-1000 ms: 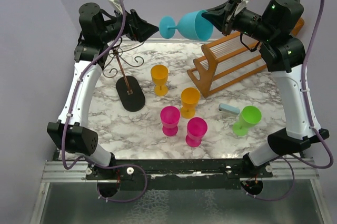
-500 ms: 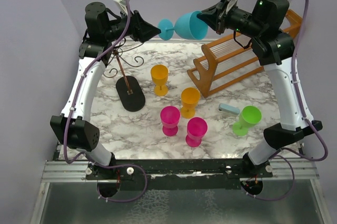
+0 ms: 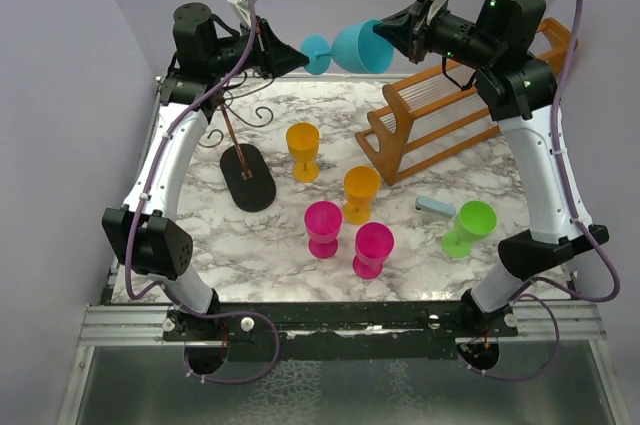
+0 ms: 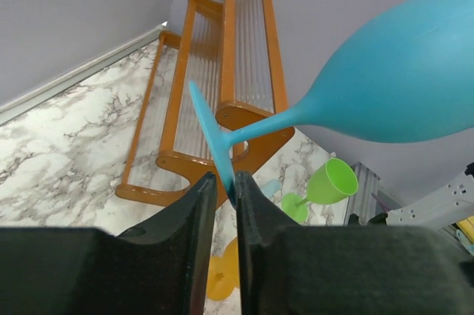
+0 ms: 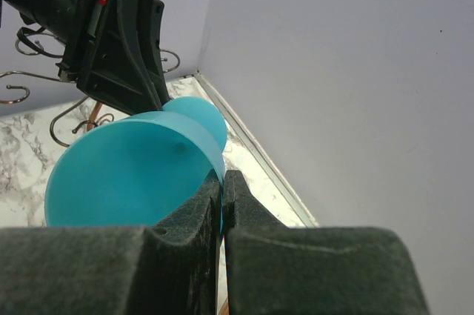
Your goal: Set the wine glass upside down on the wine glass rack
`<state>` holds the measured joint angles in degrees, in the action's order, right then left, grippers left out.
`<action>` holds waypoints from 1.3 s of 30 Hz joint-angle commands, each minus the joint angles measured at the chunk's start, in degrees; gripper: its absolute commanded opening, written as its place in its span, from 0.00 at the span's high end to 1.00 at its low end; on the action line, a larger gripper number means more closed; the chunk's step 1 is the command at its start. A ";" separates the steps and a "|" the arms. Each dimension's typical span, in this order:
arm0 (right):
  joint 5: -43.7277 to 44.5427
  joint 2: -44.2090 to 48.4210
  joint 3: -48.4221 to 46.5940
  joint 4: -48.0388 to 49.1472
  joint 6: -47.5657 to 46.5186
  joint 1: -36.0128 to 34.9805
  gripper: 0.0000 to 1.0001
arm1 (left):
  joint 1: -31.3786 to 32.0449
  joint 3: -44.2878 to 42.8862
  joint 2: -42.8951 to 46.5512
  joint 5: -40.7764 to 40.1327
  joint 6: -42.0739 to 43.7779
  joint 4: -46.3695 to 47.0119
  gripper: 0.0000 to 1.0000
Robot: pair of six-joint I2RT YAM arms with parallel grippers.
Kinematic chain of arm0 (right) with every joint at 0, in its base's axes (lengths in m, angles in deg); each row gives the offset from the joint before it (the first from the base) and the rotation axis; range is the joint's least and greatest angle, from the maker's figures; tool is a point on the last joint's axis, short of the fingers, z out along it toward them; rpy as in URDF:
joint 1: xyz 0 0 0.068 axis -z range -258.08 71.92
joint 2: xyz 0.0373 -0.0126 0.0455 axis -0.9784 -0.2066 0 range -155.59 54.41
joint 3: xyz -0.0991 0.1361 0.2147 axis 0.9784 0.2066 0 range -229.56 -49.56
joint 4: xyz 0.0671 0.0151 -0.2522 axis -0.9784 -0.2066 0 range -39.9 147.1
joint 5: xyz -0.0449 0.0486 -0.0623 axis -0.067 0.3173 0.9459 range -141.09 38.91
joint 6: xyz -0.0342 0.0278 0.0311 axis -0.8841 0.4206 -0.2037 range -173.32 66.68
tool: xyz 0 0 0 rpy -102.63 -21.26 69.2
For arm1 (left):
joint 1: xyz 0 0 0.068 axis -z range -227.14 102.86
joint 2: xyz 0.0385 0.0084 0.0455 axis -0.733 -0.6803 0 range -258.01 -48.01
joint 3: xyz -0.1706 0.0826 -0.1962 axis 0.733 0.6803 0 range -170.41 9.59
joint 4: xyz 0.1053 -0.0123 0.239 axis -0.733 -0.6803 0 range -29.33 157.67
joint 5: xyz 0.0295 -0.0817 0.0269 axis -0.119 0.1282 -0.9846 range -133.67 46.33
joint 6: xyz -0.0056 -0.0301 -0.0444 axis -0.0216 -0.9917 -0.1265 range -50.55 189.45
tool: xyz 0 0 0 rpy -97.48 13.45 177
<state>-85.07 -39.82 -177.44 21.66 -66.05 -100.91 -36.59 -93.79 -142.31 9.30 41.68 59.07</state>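
Note:
The blue wine glass (image 3: 358, 47) hangs on its side high above the table's far edge, held between both arms. My right gripper (image 3: 386, 31) is shut on the bowl's rim (image 5: 126, 167), one finger inside the bowl and one outside. My left gripper (image 3: 298, 53) has its jaws close around the edge of the glass's foot (image 4: 215, 137), which lies against the right finger. The wine glass rack (image 3: 232, 125), thin dark wire with curled hooks and a black oval base (image 3: 248, 177), stands below the left gripper; its hooks show in the right wrist view (image 5: 29, 41).
A large orange-brown wooden slatted rack (image 3: 450, 115) stands at the back right. Two orange glasses (image 3: 302, 150), two pink glasses (image 3: 323, 228) and a green glass (image 3: 468, 227) stand mid-table. A small light-blue block (image 3: 435, 206) lies by the green glass.
The right gripper carried the glass a little left and up. The left gripper moved right to the glass's foot, and its jaws now sit around the foot's edge.

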 commanded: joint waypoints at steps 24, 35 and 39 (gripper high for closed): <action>-1.01 3.82 5.72 2.93 -0.19 -0.17 0.99 | 0.25 7.04 2.55 3.12 -10.75 11.05 0.80; -1.98 5.01 7.22 3.06 -0.66 -0.15 0.91 | 0.17 7.39 3.12 3.53 -10.75 11.13 0.99; -1.01 5.86 8.08 2.63 -1.99 -0.19 0.70 | -0.28 6.99 3.63 3.80 -10.34 11.01 1.00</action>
<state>-86.14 -36.08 -170.00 22.84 -66.84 -101.00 -36.63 -86.97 -141.72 11.49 30.64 68.45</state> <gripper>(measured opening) 0.236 0.024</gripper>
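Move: The blue wine glass, held near-level in the air by the right fingers at its rim, has its middle about 5 cm to the left hand's right, 1 cm ahead and 3 cm above; its foot is at the left fingertips. From the left hand, the rack lies some 30 cm right, 2 cm ahead, 32 cm below; the farther orange glass 9 cm back, 1 cm left, 36 cm down. From the right hand, the blue glass's middle is 5 cm left, 2 cm back, 3 cm below. Both hands sink some 2 cm, left fingers pinch the blue glass's foot, then right fingers open at the rim. ##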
